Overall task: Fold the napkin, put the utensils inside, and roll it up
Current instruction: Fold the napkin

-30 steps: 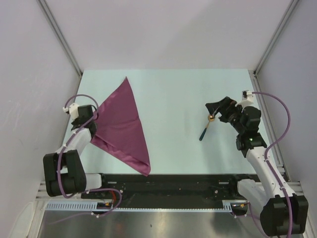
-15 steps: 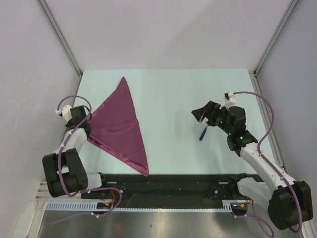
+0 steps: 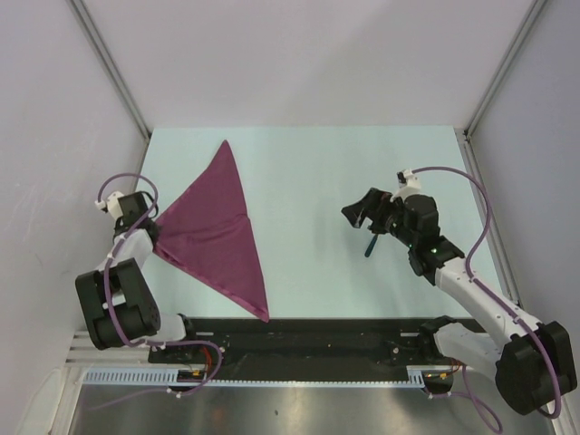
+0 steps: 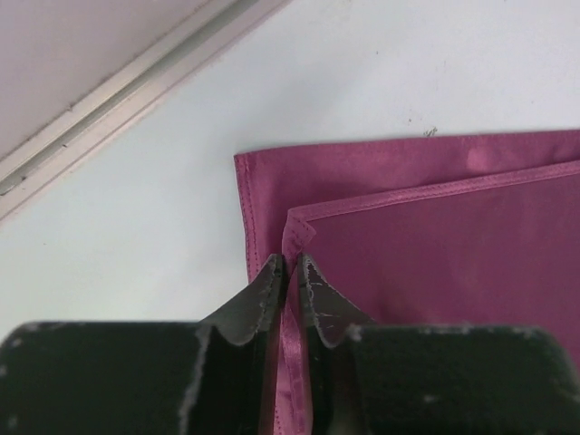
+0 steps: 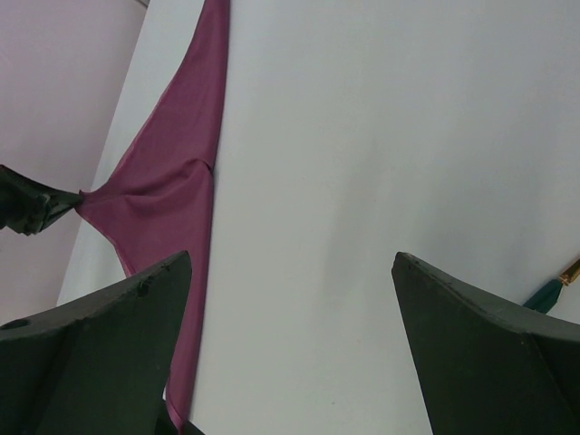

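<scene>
The napkin point(image 3: 213, 231) lies folded into a magenta triangle on the left of the table, one point far back and one near the front edge. My left gripper point(image 3: 151, 232) is at its left corner. In the left wrist view the jaws point(image 4: 289, 265) stand almost together with the napkin's point(image 4: 435, 236) hem pinched between them. The spoon's dark handle point(image 3: 370, 246) shows on the right; its bowl is hidden under my right gripper point(image 3: 360, 208), which hovers wide open above it. In the right wrist view the spoon point(image 5: 553, 290) peeks in at the right edge, outside the open right gripper point(image 5: 292, 258).
A pale rail point(image 4: 136, 82) runs along the table's left edge close to the left gripper. Grey walls and metal posts point(image 3: 109, 63) enclose the table. A black rail point(image 3: 308, 331) with the arm bases spans the near edge.
The left gripper has pulled the napkin's corner further left, stretching the triangle flatter. The right gripper has swung left and now covers the spoon's bowl.
</scene>
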Robot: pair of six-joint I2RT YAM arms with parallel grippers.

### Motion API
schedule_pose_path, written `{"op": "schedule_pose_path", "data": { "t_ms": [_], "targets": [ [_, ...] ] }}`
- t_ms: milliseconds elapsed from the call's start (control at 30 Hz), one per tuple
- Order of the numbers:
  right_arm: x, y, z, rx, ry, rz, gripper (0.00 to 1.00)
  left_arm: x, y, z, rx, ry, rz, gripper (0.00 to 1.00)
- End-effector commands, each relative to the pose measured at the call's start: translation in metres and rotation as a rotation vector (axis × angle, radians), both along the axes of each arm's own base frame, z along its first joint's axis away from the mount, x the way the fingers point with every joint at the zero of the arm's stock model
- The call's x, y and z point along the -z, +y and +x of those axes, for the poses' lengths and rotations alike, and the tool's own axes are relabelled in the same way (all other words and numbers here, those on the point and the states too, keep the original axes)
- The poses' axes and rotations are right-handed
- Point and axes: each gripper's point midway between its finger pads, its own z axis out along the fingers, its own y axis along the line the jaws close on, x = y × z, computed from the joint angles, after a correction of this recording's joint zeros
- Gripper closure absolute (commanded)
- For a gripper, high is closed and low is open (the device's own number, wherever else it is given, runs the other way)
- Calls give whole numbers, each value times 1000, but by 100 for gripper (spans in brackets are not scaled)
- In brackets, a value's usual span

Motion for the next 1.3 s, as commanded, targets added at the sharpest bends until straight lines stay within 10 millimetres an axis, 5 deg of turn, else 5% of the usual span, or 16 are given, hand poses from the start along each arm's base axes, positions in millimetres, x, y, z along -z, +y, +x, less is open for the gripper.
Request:
{"op": "schedule_pose_path", "data": {
  "t_ms": [0,67,100,133,200,300,333,533,867,967,1067,1267],
  "targets": [
    [-20,6,3,8,-51,-6,2,-5,4,15,18,-19,-5,77],
    [-19,9,1,0,-52,-13,2,-5,6,13,8,-12,-3,63],
    [-18,10,1,-3,-54,-20,2,-6,6,13,4,-15,0,42],
    [-15,11,0,-6,-47,-26,2,-7,6,11,-5,-16,-2,33],
    [-11,15,-1,-17,-41,-39,2,-10,8,9,-25,-21,3,20],
    [-5,24,-4,-42,-31,-49,2,-21,8,6,-40,-49,14,15],
    [1,28,-5,-51,-17,-60,2,-30,8,5,-46,-73,21,1],
    [37,79,-33,-203,65,-101,4,-69,-10,9,-2,-217,2,0],
    [104,195,-133,-675,298,-19,26,-164,-147,64,588,-372,-105,2],
    [106,218,-151,-742,308,31,30,-167,-179,80,684,-393,-127,5],
    [115,231,-160,-765,357,79,33,-149,-219,99,766,-346,-170,5],
    [134,240,-155,-752,407,74,39,-89,-268,134,852,-231,-296,5]
  ]
}}
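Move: The left fingers still pinch the napkin's folded-over corner; from that hand the middle of the long folded edge lies about 27 cm to the right, 7 ahead and 4 below, and the far tip some 37 ahead and 17 right. From the open right hand the napkin's near tip lies roughly 25 cm back, 24 left and 17 below, the folded edge's middle 31 left and 7 ahead, the spoon about 8 right. The left hand sinks a centimetre or so as its fingers open wide and let go of the corner at the napkin's left, then it lifts away and swings about 24 cm to the right and 12 forward across the napkin to above the long folded edge, turning clockwise some 45 degrees and already coming down again. Meanwhile the right hand sweeps left, back and down to the near tip, turning counter-clockwise, tipping downward and narrowing its fingers to about two thirds open, without visibly gripping the cloth. ##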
